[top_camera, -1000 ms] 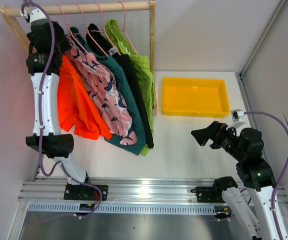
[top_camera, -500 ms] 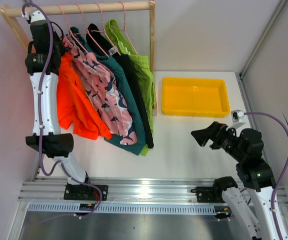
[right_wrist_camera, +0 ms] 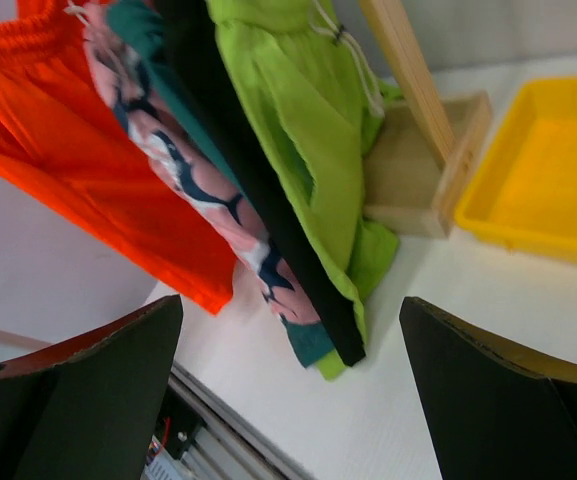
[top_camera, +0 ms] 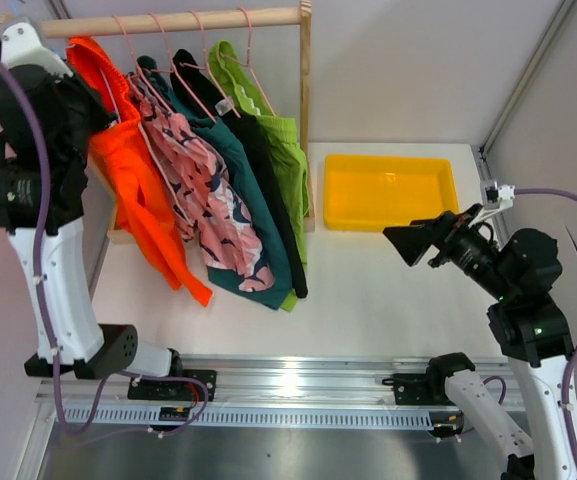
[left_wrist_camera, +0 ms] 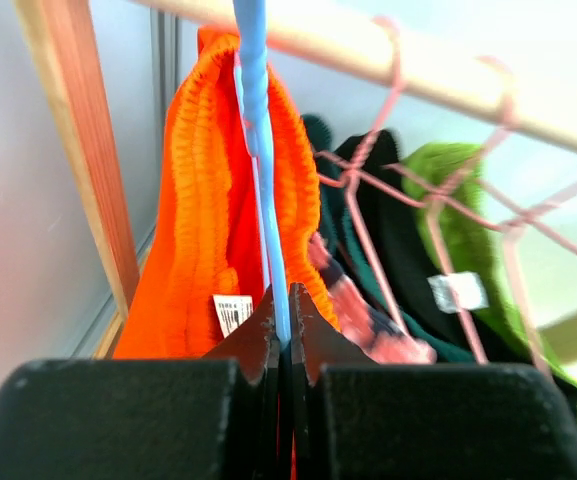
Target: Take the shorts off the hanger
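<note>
Four shorts hang from a wooden rail [top_camera: 218,18]: pink ones with navy splotches [top_camera: 203,190], teal [top_camera: 253,200], black [top_camera: 268,180] and lime green [top_camera: 288,150]; orange shorts [top_camera: 143,200] hang from my left gripper, their hanger off the rail. In the left wrist view my left gripper [left_wrist_camera: 286,300] is shut on the blue wire hanger [left_wrist_camera: 253,90] that carries the orange shorts [left_wrist_camera: 198,200], just under the rail [left_wrist_camera: 448,70]. My right gripper [top_camera: 408,243] is open above the table, right of the rack, holding nothing. Its view looks at the hems of the orange [right_wrist_camera: 88,150], black [right_wrist_camera: 258,180] and lime [right_wrist_camera: 308,130] shorts.
A yellow tray [top_camera: 390,192] lies on the table right of the rack. The rack's upright post [top_camera: 305,110] and wooden foot [right_wrist_camera: 418,180] stand between the shorts and the tray. Pink wire hangers [left_wrist_camera: 368,180] hold the other shorts. Walls close in at left and right.
My left gripper has shut on the blue hanger, and the arm has swung up and left. The orange shorts have risen and splayed away from the pink ones. The right gripper has lifted slightly.
</note>
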Motion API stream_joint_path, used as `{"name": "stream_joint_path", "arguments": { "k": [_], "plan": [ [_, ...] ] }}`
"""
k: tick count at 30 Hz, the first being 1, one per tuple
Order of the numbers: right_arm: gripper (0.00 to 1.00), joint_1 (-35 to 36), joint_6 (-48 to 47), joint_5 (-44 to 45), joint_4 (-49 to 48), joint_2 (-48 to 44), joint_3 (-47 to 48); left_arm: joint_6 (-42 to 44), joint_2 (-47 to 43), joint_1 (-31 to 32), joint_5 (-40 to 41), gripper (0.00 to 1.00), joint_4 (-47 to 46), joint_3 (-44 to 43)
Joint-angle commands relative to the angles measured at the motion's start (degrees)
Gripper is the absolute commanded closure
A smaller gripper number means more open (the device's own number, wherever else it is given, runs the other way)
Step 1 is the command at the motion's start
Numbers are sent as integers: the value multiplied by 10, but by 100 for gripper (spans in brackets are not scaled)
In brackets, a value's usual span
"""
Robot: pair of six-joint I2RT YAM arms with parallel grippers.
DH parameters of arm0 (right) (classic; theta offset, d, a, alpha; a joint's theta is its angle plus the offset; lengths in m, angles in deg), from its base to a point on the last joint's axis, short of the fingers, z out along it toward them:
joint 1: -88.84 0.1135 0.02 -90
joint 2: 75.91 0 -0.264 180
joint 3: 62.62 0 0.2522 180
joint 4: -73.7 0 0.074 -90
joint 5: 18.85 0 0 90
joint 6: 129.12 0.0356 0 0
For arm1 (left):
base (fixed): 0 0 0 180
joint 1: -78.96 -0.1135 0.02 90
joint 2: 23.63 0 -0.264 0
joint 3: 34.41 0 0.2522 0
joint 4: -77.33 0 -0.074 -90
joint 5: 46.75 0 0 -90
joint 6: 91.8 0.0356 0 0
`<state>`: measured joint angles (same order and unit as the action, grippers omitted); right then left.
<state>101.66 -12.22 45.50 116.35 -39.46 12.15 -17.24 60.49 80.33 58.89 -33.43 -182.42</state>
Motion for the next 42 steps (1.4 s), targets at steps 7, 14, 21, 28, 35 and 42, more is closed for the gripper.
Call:
{"name": "stream_joint_path", "arguments": {
  "k": [7, 14, 21, 28, 35, 42],
  "plan": [
    [1, 97, 65, -93, -142, 92, 116, -24, -73, 14, -42, 100, -44, 53],
    [1, 607, -124, 406, -17, 320, 326, -35, -104, 19, -55, 100, -56, 115],
    [1, 688, -113, 431, -65, 528, 486, -42, -97, 19, -74, 100, -31, 98],
    [1, 714, -150, 507, -93, 681, 603, -38, -123, 19, -94, 100, -33, 127],
    [1, 704, -185, 567, -161, 770, 670, -32, -153, 19, -106, 100, -33, 152],
    [77, 701, -205, 605, -222, 823, 675, -35, -170, 19, -116, 100, -37, 167]
  ]
}}
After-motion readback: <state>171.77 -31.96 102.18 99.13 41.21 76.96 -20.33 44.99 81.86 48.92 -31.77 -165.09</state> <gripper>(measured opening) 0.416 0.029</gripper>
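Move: The left gripper already holds the blue hanger by its near arm; the orange shorts on the hanger hang about 7 cm ahead of that hand, 3 cm to its right and some 18 cm below. The empty right gripper has the same shorts roughly 43 cm to its left and 9 cm ahead, near its own height. Next to them hang the pink patterned shorts, 34 cm left and 9 cm ahead of the right hand; the green shorts hang 22 cm left and 12 cm ahead. Swing the open right gripper some 44 cm left, arching up over 10 cm and back on the way, then sinking and reaching forward again to the lower part of the orange shorts; start closing with the cloth between the fingers. Meanwhile keep the left grip on the hanger and draw it about 6 cm back, a little left and down, away from the rail. ##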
